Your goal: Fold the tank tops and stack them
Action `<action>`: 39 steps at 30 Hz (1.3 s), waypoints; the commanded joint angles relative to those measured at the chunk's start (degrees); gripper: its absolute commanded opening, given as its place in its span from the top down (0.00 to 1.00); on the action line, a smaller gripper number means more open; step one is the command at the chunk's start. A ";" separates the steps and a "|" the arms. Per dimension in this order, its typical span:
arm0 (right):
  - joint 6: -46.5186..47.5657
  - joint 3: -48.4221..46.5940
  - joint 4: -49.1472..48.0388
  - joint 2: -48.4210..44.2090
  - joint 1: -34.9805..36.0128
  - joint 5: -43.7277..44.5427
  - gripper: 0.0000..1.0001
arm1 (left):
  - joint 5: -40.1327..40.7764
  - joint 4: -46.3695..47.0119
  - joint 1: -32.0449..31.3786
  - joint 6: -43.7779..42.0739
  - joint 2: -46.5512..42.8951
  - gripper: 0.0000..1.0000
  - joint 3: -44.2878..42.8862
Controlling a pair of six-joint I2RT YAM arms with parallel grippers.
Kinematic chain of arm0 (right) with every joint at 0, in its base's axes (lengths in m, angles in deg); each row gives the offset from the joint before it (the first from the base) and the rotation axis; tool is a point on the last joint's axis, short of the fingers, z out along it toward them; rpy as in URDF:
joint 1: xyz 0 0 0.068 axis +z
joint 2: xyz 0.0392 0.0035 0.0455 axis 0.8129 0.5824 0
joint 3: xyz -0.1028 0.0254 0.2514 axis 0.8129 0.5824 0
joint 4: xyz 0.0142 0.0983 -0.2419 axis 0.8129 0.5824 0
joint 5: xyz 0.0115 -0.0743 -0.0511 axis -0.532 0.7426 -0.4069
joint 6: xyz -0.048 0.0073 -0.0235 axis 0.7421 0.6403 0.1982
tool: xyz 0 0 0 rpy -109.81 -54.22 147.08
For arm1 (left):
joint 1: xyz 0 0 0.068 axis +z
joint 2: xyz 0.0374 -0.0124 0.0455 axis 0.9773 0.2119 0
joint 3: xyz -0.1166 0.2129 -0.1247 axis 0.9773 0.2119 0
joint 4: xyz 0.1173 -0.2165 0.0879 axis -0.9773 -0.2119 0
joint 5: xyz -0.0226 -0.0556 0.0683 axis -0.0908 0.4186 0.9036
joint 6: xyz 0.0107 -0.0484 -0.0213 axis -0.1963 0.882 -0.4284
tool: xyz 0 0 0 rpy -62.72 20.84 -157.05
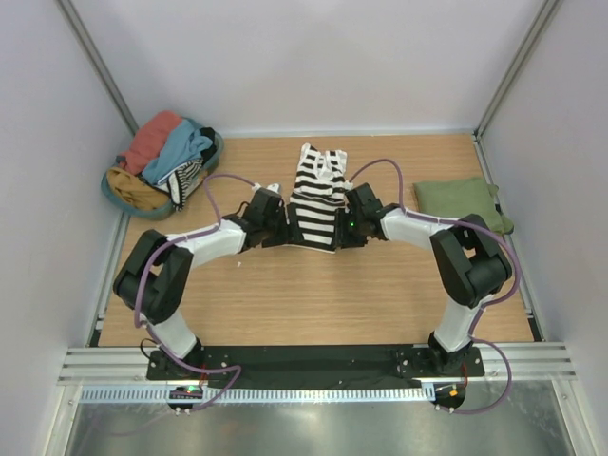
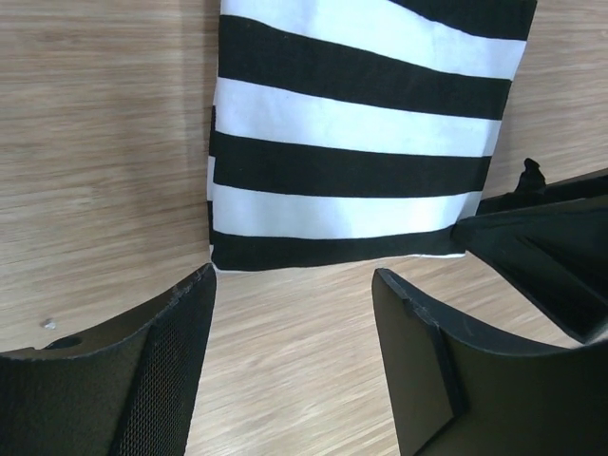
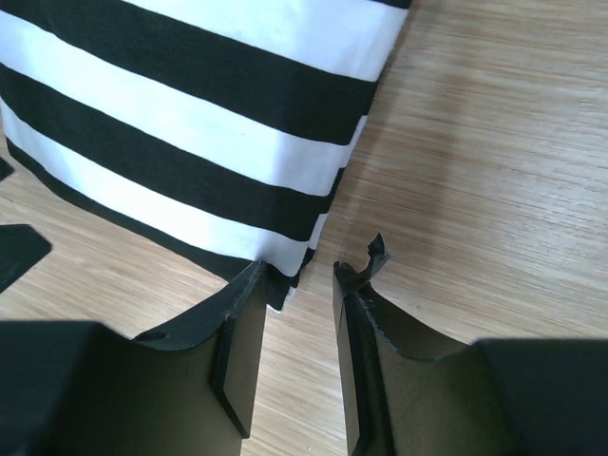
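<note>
The black-and-white striped tank top [image 1: 318,195] lies folded into a narrow strip at the table's middle, hem toward me. My left gripper [image 1: 283,236] is open and empty just short of the hem's left corner; in the left wrist view its gripper [image 2: 294,285] is over bare wood below the striped top [image 2: 351,142]. My right gripper [image 1: 344,236] is at the hem's right corner. In the right wrist view the gripper [image 3: 296,277] is narrowly open, and the striped top's corner [image 3: 285,275] touches its left fingertip [image 3: 242,304]. The olive green tank top [image 1: 461,199] lies folded at the right.
A teal basket [image 1: 114,195] at the back left holds the salmon-red garment [image 1: 152,138], the light blue garment [image 1: 185,147] and other clothes. White walls close the table on three sides. Bare wood lies between the striped top and my arm bases.
</note>
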 commanded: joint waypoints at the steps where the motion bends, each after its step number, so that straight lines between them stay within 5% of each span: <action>1: 2.11 -1.85 2.43 1.63 1.66 4.55 0.60 | 2.23 0.49 -0.07 -1.65 -3.29 0.32 0.64; 14: 1.85 -1.42 2.43 0.75 4.03 4.12 0.60 | 6.80 -4.00 0.01 -3.06 2.59 0.43 -1.99; 17: 1.85 -1.42 2.43 1.10 4.29 3.77 0.67 | 7.07 -3.82 0.01 -2.97 3.64 0.45 -2.26; 20: 1.76 -1.16 2.17 1.36 4.38 2.71 0.75 | 6.63 -3.91 0.01 -2.97 4.26 0.63 -2.26; 24: 1.41 -0.72 2.17 1.10 4.29 1.83 0.99 | 5.58 -3.73 -0.07 -2.70 4.18 0.86 -1.56; 27: 1.14 0.42 2.17 -1.18 4.29 1.92 0.99 | 5.05 -3.73 -0.77 -2.35 3.21 1.00 -0.77; 39: -0.96 15.00 5.77 -14.45 4.56 1.65 0.99 | 14.27 -1.80 -16.23 12.58 -4.17 1.00 11.52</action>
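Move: The left corner of the striped tank top's near hem lies about 2 cm to the left of the open left gripper and 3 cm below it. The hem's right corner is about 1 cm back and 1 cm left of the half-open right gripper, at its height. The shoulder end lies some 23 cm ahead and 7 cm right of the left gripper; the folded green tank top sits about 10 cm ahead and 27 cm right of the right gripper. Bring the left gripper about 2 cm left over its hem corner, sink some 3 cm and shut the fingers on the cloth, while the right gripper eases left and slightly back and pinches the other corner. With both corners held, drag the striped tank top along the table, both hands going back about 6–7 cm and some 4 cm to the right. ##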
